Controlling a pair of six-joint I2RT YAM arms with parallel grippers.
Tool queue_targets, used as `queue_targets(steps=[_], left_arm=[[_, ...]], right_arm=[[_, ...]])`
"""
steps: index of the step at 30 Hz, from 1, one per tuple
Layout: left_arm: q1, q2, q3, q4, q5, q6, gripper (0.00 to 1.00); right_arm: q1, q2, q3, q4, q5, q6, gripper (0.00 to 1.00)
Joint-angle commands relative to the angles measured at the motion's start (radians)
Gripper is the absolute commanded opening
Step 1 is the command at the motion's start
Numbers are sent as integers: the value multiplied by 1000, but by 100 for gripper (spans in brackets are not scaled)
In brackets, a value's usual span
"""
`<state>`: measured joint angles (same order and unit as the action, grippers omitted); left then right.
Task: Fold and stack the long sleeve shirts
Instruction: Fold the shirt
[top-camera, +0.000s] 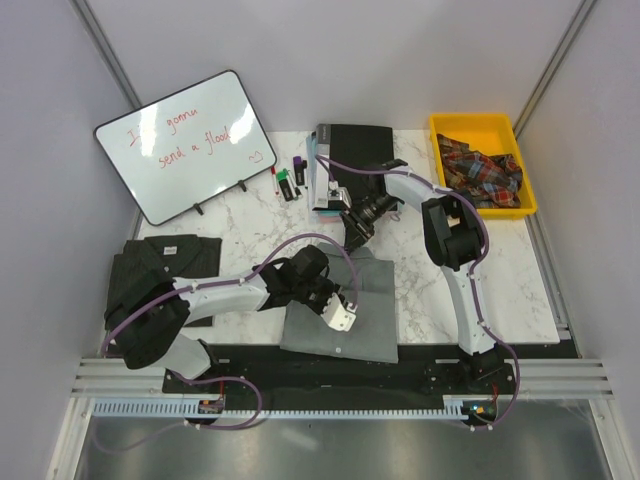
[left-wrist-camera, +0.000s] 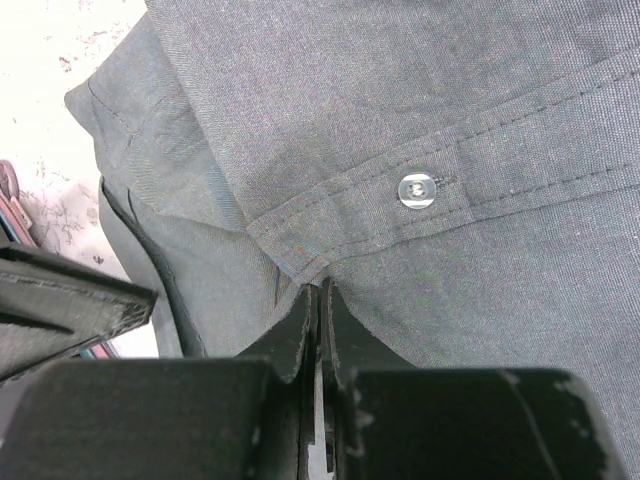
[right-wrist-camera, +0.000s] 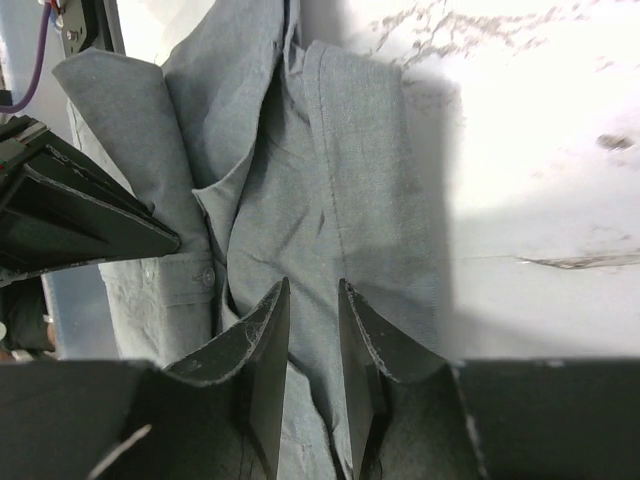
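Note:
The plain grey long sleeve shirt (top-camera: 318, 338) (right-wrist-camera: 330, 170) lies folded at the table's near middle. My left gripper (top-camera: 345, 321) (left-wrist-camera: 320, 291) is shut, its tips pressed to the cloth at the corner of a buttoned cuff (left-wrist-camera: 417, 190). No cloth shows between its fingers. My right gripper (top-camera: 357, 235) (right-wrist-camera: 313, 288) hovers at the shirt's far edge with its jaws partly apart; grey cloth lies under and between its fingers (right-wrist-camera: 262, 330). The dark charcoal long sleeve shirt (top-camera: 160, 268) rests folded at the left.
A whiteboard (top-camera: 190, 142) leans at the back left, with markers (top-camera: 288, 181) beside it. A black book (top-camera: 352, 140) lies at the back middle. A yellow bin (top-camera: 520, 150) holding plaid cloth stands at the back right.

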<state>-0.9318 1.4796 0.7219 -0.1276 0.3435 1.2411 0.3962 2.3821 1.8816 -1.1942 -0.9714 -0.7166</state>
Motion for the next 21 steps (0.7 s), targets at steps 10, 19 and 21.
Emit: queue_targets(steps=[10, 19, 21], left_arm=[[-4, -44, 79, -73, 61, -28, 2], [39, -33, 220, -104, 51, -26, 2], [54, -10, 244, -103, 46, -8, 2]], right_arm=[[6, 77, -16, -10, 39, -99, 32], [7, 88, -35, -16, 45, -115, 31], [6, 85, -41, -21, 45, -125, 30]])
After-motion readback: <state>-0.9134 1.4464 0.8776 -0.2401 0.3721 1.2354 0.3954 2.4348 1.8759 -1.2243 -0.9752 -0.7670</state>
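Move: Shut on the forward corner of the shirt's upper panel, the left fingers have the nearest button about 3 cm back and 3 cm to the right. The shirt's lower layer, which the open right hand goes for, lies some 8 cm ahead of the left hand. From the right hand that layer is straight ahead by 0 cm, about 1 cm left and 2 cm below; the black folder's middle is roughly 16 cm ahead, 0 cm sideways and 2 cm below. Lifting the pinched corner of the upper panel about 5 cm after a short hold, the left hand drifts some 2 cm right and 2 cm forward, fingers still shut. Before that the right hand edges forward, then sinks about 2 cm and eases back onto the lower layer, its fingers staying part open astride the cloth while the left lifts. ##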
